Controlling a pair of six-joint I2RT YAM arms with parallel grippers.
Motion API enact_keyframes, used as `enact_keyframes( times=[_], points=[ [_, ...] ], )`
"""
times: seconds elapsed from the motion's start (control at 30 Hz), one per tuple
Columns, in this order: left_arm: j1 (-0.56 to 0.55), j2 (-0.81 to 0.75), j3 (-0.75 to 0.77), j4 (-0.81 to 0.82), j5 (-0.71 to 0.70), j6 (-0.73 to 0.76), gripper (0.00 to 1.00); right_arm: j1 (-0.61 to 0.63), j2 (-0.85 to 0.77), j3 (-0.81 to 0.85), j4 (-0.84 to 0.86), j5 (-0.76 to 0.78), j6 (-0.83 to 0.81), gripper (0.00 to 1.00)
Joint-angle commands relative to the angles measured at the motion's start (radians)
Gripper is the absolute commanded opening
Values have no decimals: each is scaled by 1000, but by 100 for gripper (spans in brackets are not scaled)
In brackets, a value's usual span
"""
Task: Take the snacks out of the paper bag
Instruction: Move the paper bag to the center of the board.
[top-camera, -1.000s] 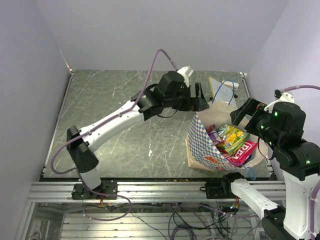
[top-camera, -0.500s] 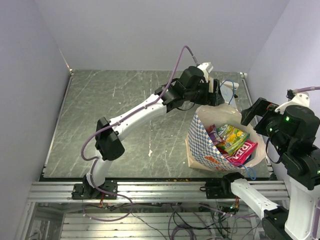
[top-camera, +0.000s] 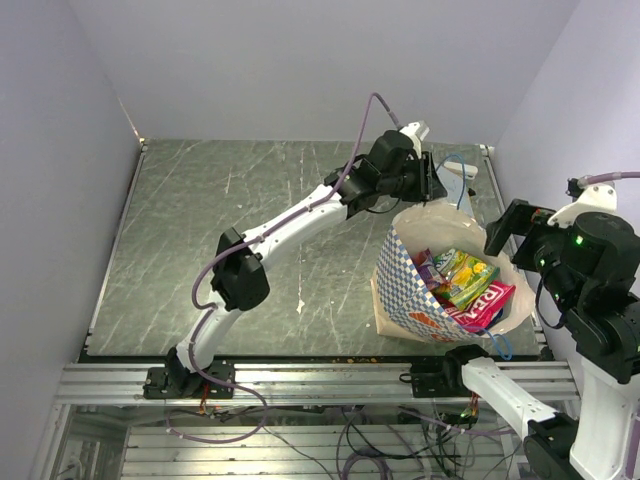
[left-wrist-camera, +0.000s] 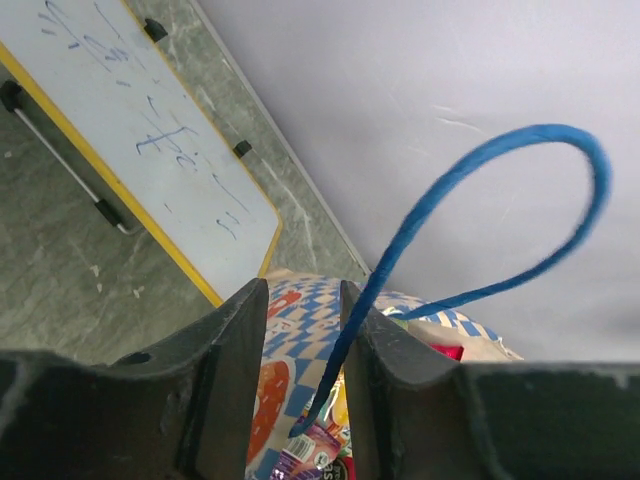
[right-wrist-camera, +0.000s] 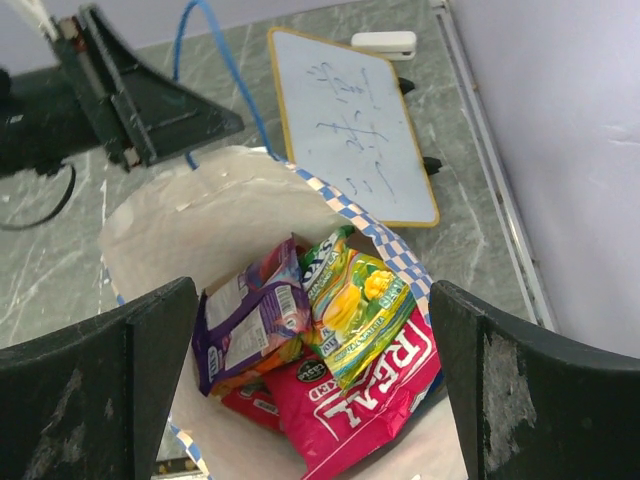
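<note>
The paper bag (top-camera: 402, 285), blue-and-white checked outside and cream inside, stands open at the right of the table. Inside lie the snacks (top-camera: 465, 282): a purple packet (right-wrist-camera: 250, 320), a yellow-green one (right-wrist-camera: 355, 300) and a big pink one (right-wrist-camera: 375, 395) at the front. My left gripper (top-camera: 432, 188) is at the bag's far rim. Its jaws (left-wrist-camera: 302, 290) stand a narrow gap apart, and the blue string handle (left-wrist-camera: 500, 150) runs between them, against the right finger. My right gripper (right-wrist-camera: 312, 285) hangs wide open above the bag's mouth, touching nothing.
A small whiteboard with a yellow edge (right-wrist-camera: 350, 120) lies flat just behind the bag, with a white eraser (right-wrist-camera: 385, 43) beyond it. The purple side wall rises close on the right. The table's metal rail (right-wrist-camera: 490, 180) runs along the right edge.
My left arm has reached right to the bag's far rim and its jaws have narrowed round the blue handle. My right gripper has drawn back a little to the right, still open.
</note>
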Motion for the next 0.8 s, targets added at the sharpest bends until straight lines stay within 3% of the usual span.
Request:
enact_keyframes(
  times=[0.0,0.27,0.47,0.77],
  points=[
    [15,6,34,134,67,-25,42,-10,-21,-11,5,-144,-79,100],
    [16,3,53,161,91,-30,7,-8,-42,-56,39,-243,-108,100],
    [25,-103,-85,220,96,-55,7,0,-34,-27,18,-195,-152,100],
    [26,-242,-213,183,61,-41,7,9,-20,-25,31,-178,-163,100]
  ],
)
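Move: Between the left hand's half-open fingers runs one strand of the blue bag handle; the loop's middle lies about 3 cm to the right of them and 2 cm higher, level ahead. The paper bag's middle is roughly 15 cm back, 2 cm right and 17 cm down from that hand, the snacks some 13 cm back, 8 cm right and 18 cm down. From the right hand, the handle lies about 15 cm ahead, 1 cm left and 9 cm lower. Closing from half open to shut, the left fingers pinch the handle strand above the bag's far rim while the hand rises about 3 cm; holding on, it then draws some 2 cm left and a little back, away from the right wall, ending about 4 cm up. The right hand, still wide open above the bag mouth, shifts about 3 cm left and yaws some 13 degrees counter-clockwise. ##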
